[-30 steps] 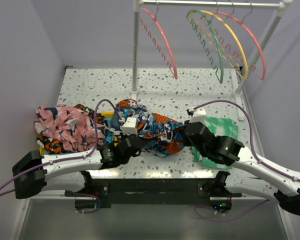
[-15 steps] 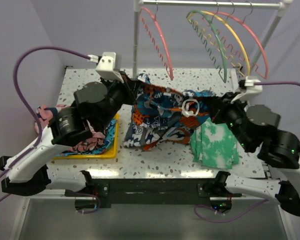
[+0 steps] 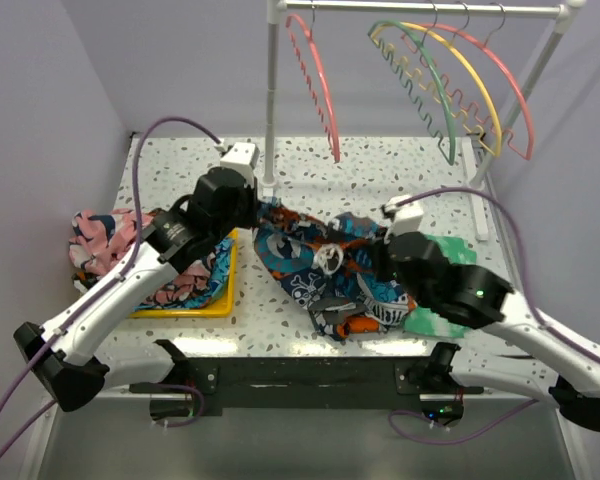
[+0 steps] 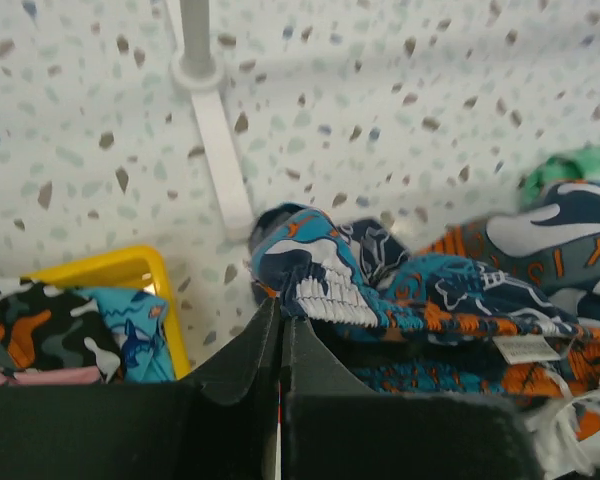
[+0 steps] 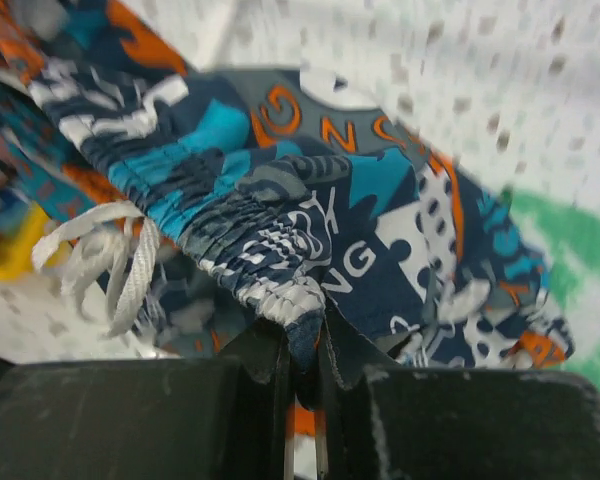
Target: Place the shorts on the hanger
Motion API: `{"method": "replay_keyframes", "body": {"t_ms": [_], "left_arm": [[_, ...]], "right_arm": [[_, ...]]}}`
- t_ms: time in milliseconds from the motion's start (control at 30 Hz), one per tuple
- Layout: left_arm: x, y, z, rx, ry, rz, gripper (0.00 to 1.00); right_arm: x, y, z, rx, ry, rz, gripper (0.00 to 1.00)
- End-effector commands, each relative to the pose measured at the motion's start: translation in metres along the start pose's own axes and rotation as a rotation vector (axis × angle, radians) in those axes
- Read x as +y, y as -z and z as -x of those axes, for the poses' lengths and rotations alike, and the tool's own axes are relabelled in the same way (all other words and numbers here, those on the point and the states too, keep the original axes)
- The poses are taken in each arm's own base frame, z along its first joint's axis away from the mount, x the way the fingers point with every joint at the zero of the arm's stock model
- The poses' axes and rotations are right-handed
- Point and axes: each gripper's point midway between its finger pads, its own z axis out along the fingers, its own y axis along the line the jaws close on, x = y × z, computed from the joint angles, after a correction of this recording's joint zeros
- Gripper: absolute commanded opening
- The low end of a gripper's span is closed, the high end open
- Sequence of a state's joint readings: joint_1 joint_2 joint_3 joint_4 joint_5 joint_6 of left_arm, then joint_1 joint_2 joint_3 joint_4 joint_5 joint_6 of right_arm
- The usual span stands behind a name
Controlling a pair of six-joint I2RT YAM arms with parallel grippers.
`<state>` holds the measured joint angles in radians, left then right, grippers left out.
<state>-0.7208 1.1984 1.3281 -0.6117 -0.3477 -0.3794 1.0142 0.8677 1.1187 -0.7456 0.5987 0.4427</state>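
Note:
The shorts (image 3: 320, 268), in an orange, teal, navy and white print, hang stretched low over the table between my two grippers. The left gripper (image 3: 258, 208) is shut on their far-left corner (image 4: 320, 290), right at its fingertips (image 4: 280, 305). My right gripper (image 3: 382, 252) is shut on the gathered waistband (image 5: 280, 290), which sticks up between its jaws (image 5: 302, 350). The white drawstring (image 3: 330, 260) dangles in a loop (image 5: 110, 250) at the middle. The hanger (image 3: 320, 85), coral-pink with a zigzag strip, hangs alone on the rail above and behind the shorts.
A yellow tray (image 3: 180, 312) at the left holds a pink-and-navy garment (image 3: 105, 240). A green-and-white cloth (image 3: 450, 250) lies under my right arm. The rack's white post (image 3: 271, 100) stands just behind the left gripper. Green (image 3: 435, 90), yellow (image 3: 475, 80) and another pink hanger (image 3: 515, 100) hang at the right.
Both arms rose from the table's front with the shorts held high and spread. They have since come down, and the shorts now stretch lower over the table.

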Motion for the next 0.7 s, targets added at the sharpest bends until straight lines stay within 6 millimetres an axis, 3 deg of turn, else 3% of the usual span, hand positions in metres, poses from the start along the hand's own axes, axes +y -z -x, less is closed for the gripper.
{"method": "replay_keyframes", "body": {"t_ms": [0,100,167,233,333,367,400,433,533,667], "left_arm": [[-0.006,-0.019,-0.052,0.072,0.062,-0.133,0.0],[-0.009,-0.036,-0.099,0.185,0.033,-0.167,0.0],[-0.01,-0.045,-0.123,0.251,-0.002,-0.187,0.0],[-0.013,-0.051,-0.136,0.292,-0.029,-0.209,0.0],[-0.017,-0.056,-0.14,0.305,-0.041,-0.229,0.0],[-0.019,-0.057,-0.139,0.303,-0.042,-0.233,0.0],[-0.02,-0.058,-0.138,0.301,-0.045,-0.239,0.0],[-0.022,-0.058,-0.139,0.303,-0.044,-0.25,0.0],[-0.021,-0.057,-0.143,0.31,-0.055,-0.257,0.0],[-0.019,-0.057,-0.148,0.313,-0.063,-0.257,0.0]], "right_arm": [[0.008,-0.024,-0.078,0.138,-0.087,0.035,0.0],[0.01,-0.033,-0.118,0.22,-0.1,0.049,0.11],[0.013,-0.036,-0.139,0.269,-0.089,0.075,0.27],[0.014,-0.035,-0.144,0.291,-0.068,0.081,0.41],[0.02,-0.03,-0.128,0.263,-0.046,0.121,0.68],[0.025,-0.026,-0.109,0.226,-0.057,0.144,0.8],[0.027,-0.023,-0.099,0.211,-0.053,0.153,0.82],[0.029,-0.017,-0.076,0.167,-0.048,0.164,0.82],[0.023,-0.01,-0.048,0.111,-0.051,0.128,0.83],[0.029,0.003,0.009,-0.037,-0.114,0.15,0.82]]}}
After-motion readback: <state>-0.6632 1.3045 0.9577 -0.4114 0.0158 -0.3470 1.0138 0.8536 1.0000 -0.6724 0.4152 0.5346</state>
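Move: Both grippers hold the shorts' waistband, with the shorts' middle about 13 cm right, 12 cm back and 9 below the left one. Its tabletop landing spot is some 3 cm back, 3 right and 18 below; the rack foot stands 4 cm ahead, 1 left, the yellow basket 25 cm left and 8 back, both near table height. The right gripper's landing spot is about 4 cm back, straight in line and 18 down; the green cloth lies 15 cm right, 4 back. Bring both grippers quickly down about 16 cm and slightly back, tipping their fingers some 20 degrees farther down, to lay the shorts on the table. Keep the left fingers pinched on the waistband and hold there low; open the right fingers wide near the bottom, let go, and lift that hand about 12 cm clear. ##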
